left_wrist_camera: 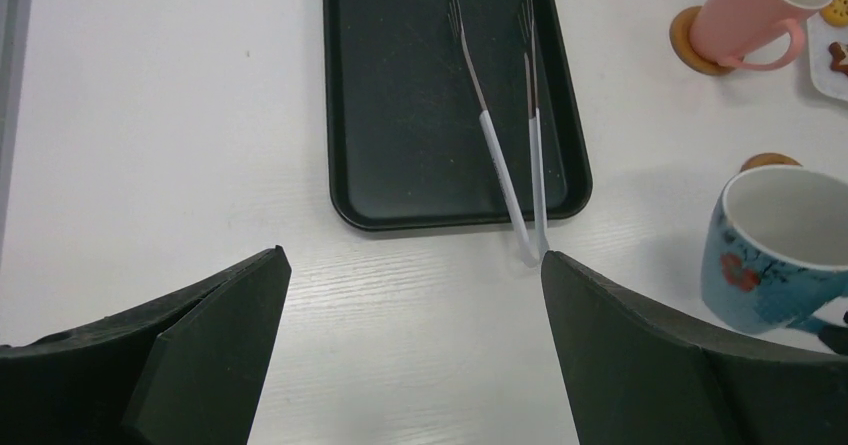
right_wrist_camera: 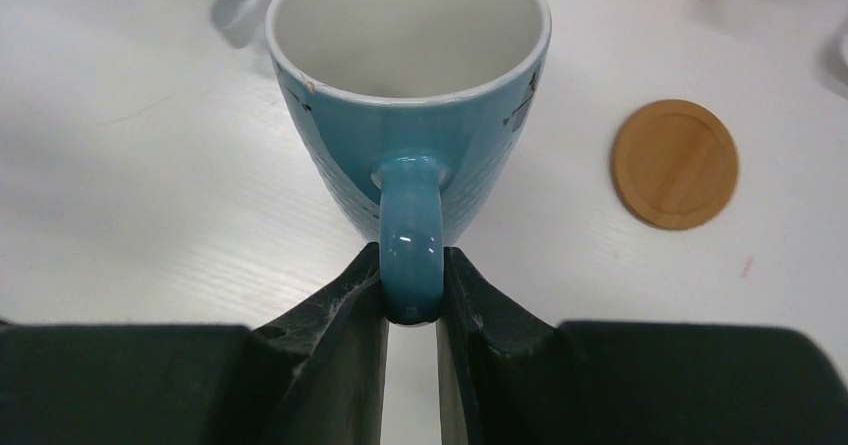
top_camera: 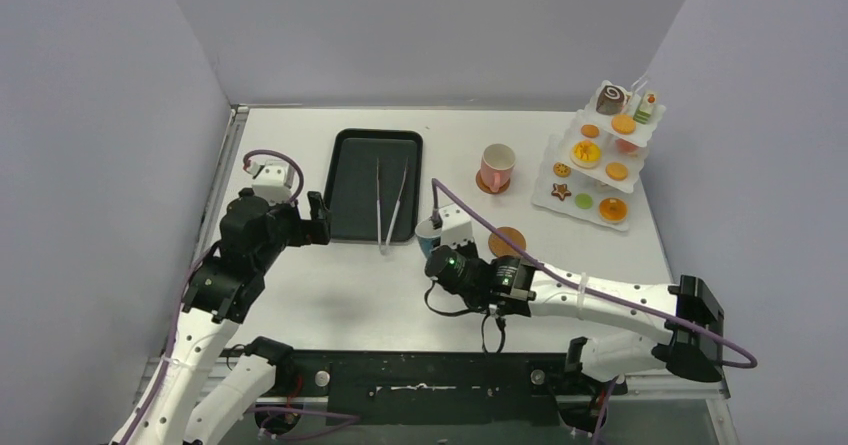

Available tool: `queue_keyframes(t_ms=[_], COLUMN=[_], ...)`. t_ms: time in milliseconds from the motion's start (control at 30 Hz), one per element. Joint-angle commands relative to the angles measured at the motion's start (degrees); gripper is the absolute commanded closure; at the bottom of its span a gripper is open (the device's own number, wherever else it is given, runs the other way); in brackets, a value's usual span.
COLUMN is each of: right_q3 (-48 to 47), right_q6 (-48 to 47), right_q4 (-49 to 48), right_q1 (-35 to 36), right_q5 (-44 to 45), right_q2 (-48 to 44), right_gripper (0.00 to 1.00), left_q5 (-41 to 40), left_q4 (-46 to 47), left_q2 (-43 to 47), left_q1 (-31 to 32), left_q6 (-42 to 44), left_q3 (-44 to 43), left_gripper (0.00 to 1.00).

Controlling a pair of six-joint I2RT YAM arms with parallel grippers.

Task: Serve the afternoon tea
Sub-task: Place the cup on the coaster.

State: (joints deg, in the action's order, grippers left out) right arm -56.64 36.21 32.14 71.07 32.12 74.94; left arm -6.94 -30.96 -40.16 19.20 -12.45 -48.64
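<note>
My right gripper (right_wrist_camera: 411,265) is shut on the handle of the blue cup (right_wrist_camera: 410,95), which is held up in the air near the table's middle (top_camera: 428,233), just right of the tongs' ends. The cup does not rest on the table. A bare wooden coaster (right_wrist_camera: 675,163) lies to its right. The pink cup (top_camera: 497,166) sits on another coaster further back. Toy pastries such as an orange tart (top_camera: 586,152) fill a white tiered stand (top_camera: 545,197) at the back right. My left gripper (left_wrist_camera: 415,260) hangs open over bare table, near the tray's front edge.
A black tray (left_wrist_camera: 400,95) lies left of centre with long metal tongs (left_wrist_camera: 505,165) on it, their joined end sticking over its near edge. Grey walls close in the left, back and right sides.
</note>
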Motion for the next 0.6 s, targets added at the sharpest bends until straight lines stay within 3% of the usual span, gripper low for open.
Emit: queue_keyframes(t_ms=[0, 133, 367, 567], right_q3=[2.9, 5.8, 11.8, 14.6], right_q6=[1.5, 0.5, -1.5, -3.6], right_q4=[-0.6, -0.8, -5.1, -8.9], right_q1=[-5.4, -10.2, -21.2, -26.2], right_q5=[7.1, 10.0, 6.9, 6.0], right_q2=[-5.2, -7.4, -11.7, -13.2], right_gripper=[1.00, 1.00, 1.00, 1.00], left_q5=[4.0, 4.2, 4.2, 3.9], left_q4=[4.0, 4.2, 4.2, 4.0], left_q2=[-1.1, -0.9, -1.0, -0.8], left_q1=[0.3, 0.3, 0.5, 0.7], left_q6=[1.1, 2.1, 3.2, 3.6], left_q3=[-0.9, -0.1, 0.2, 0.2], left_gripper=[0.03, 0.03, 0.03, 0.03])
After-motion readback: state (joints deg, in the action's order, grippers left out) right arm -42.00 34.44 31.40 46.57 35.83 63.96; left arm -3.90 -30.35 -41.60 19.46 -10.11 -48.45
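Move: The free coaster that the held blue cup is bound for lies about 12 cm ahead of the right hand, 14 cm to its right and some 13 cm below. The pink cup, on its own coaster, stands roughly 15 cm beyond that coaster and 4 cm left of it; the cake stand's lowest tier is about 10 cm farther out and 19 cm to its right. From the left hand the free coaster lies some 45 cm right, 5 cm ahead, 22 cm down. The blue cup, still pinched by its handle, is carried by the right hand about 15 cm to the right and some 7 cm forward towards the free coaster, sinking 3 to 4 cm on the way. The wrist swings round clockwise by roughly 25 degrees as it goes, and the fingers keep their hold. ##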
